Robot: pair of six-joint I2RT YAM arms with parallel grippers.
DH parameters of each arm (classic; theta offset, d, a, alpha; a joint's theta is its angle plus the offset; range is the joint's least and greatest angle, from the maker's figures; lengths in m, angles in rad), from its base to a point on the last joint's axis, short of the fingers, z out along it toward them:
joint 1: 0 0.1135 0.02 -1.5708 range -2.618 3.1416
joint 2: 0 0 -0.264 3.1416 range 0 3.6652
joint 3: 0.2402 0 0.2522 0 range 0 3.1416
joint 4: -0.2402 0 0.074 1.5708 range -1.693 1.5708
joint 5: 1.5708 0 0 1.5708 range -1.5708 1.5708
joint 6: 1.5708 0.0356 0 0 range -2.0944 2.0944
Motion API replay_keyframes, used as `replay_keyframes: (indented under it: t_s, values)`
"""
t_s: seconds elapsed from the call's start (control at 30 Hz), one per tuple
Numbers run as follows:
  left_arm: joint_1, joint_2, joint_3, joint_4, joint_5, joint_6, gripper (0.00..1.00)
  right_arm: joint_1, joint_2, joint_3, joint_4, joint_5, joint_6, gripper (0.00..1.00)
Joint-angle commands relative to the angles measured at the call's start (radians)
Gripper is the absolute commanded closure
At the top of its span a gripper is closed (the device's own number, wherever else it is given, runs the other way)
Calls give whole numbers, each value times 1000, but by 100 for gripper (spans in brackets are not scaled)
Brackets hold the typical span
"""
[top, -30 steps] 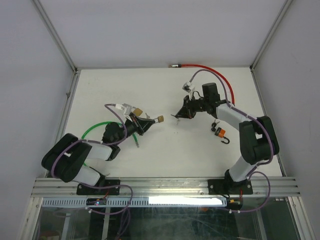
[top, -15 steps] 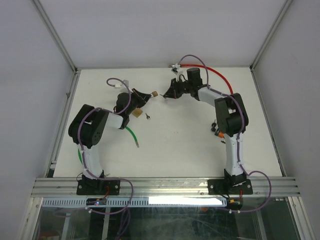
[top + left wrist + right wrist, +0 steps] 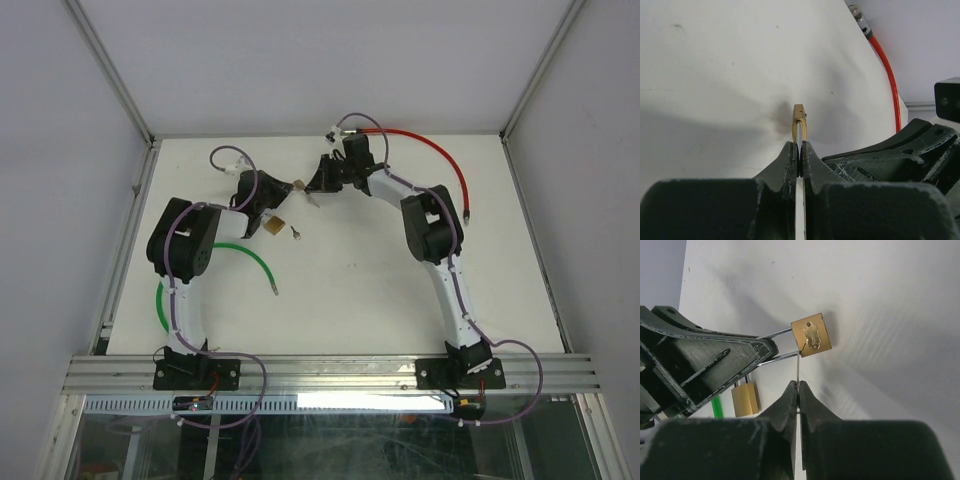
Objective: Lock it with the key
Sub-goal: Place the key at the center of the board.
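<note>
A small brass padlock (image 3: 811, 335) hangs in the air at the back of the table, with my left gripper (image 3: 798, 146) shut on its steel shackle (image 3: 775, 332). In the left wrist view the lock body (image 3: 799, 122) shows edge-on just past the fingertips. My right gripper (image 3: 798, 384) is shut on a thin key (image 3: 798, 367). The key's tip touches the lock's corner beside the shackle. In the top view the two grippers, left (image 3: 283, 192) and right (image 3: 316, 190), meet at the padlock (image 3: 298, 186).
A second brass padlock (image 3: 273, 227) and a loose key (image 3: 296, 234) lie on the table just in front of the grippers. A green cable (image 3: 250, 255) curves at the left. A red cable (image 3: 450, 165) runs along the back right.
Both arms have stretched away from the table's middle toward the back, carrying the padlock and the key. The two grippers have closed in on each other until key and lock touch.
</note>
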Motion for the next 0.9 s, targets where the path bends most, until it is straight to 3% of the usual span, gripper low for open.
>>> replay_keyframes:
  t_s: [0.0,0.1,0.17,0.3,0.4,0.63,0.87]
  values:
    - [16,-3,38,-49,-66,-35,100,23,22,95,-25,78,147,97]
    - [20,-4,44,-74,-65,-37,96,34,31,105,-33,77,142,93]
    - [24,-11,44,-87,-58,-34,82,35,28,104,-36,73,135,88]
    - [28,-54,34,-111,-60,-2,63,33,-3,100,-62,86,83,67]
    - [29,-121,9,-146,-91,41,50,29,-70,68,-74,91,20,57]
    - [29,-370,-134,-169,-93,197,35,-2,-327,-118,-117,26,-194,56]
    - [29,-690,-387,-45,161,335,27,-96,-732,-436,-170,-234,-451,56]
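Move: The left hand holds the thin padlock by its shackle; the landing spot lies about 2 cm to its left and 3 cm below. Facing it, the right hand holds the key pair against that lock; its spot is 3 cm below and 1 cm nearer the base. The larger padlock sits some 9 cm back and 6 cm left of the left hand; the loose key sits about 12 cm back and 4 cm left of the right hand. Down and a little to the left, slowly, both arms together lower the joined padlock and keys about 1.5 to 2 cm onto the board, the fingers spreading as they settle. Then both open grippers leave, rising roughly 12 cm from their lowest point and drawing back some 7 cm, the right also swinging about 7 cm to the right, away from the keys. ##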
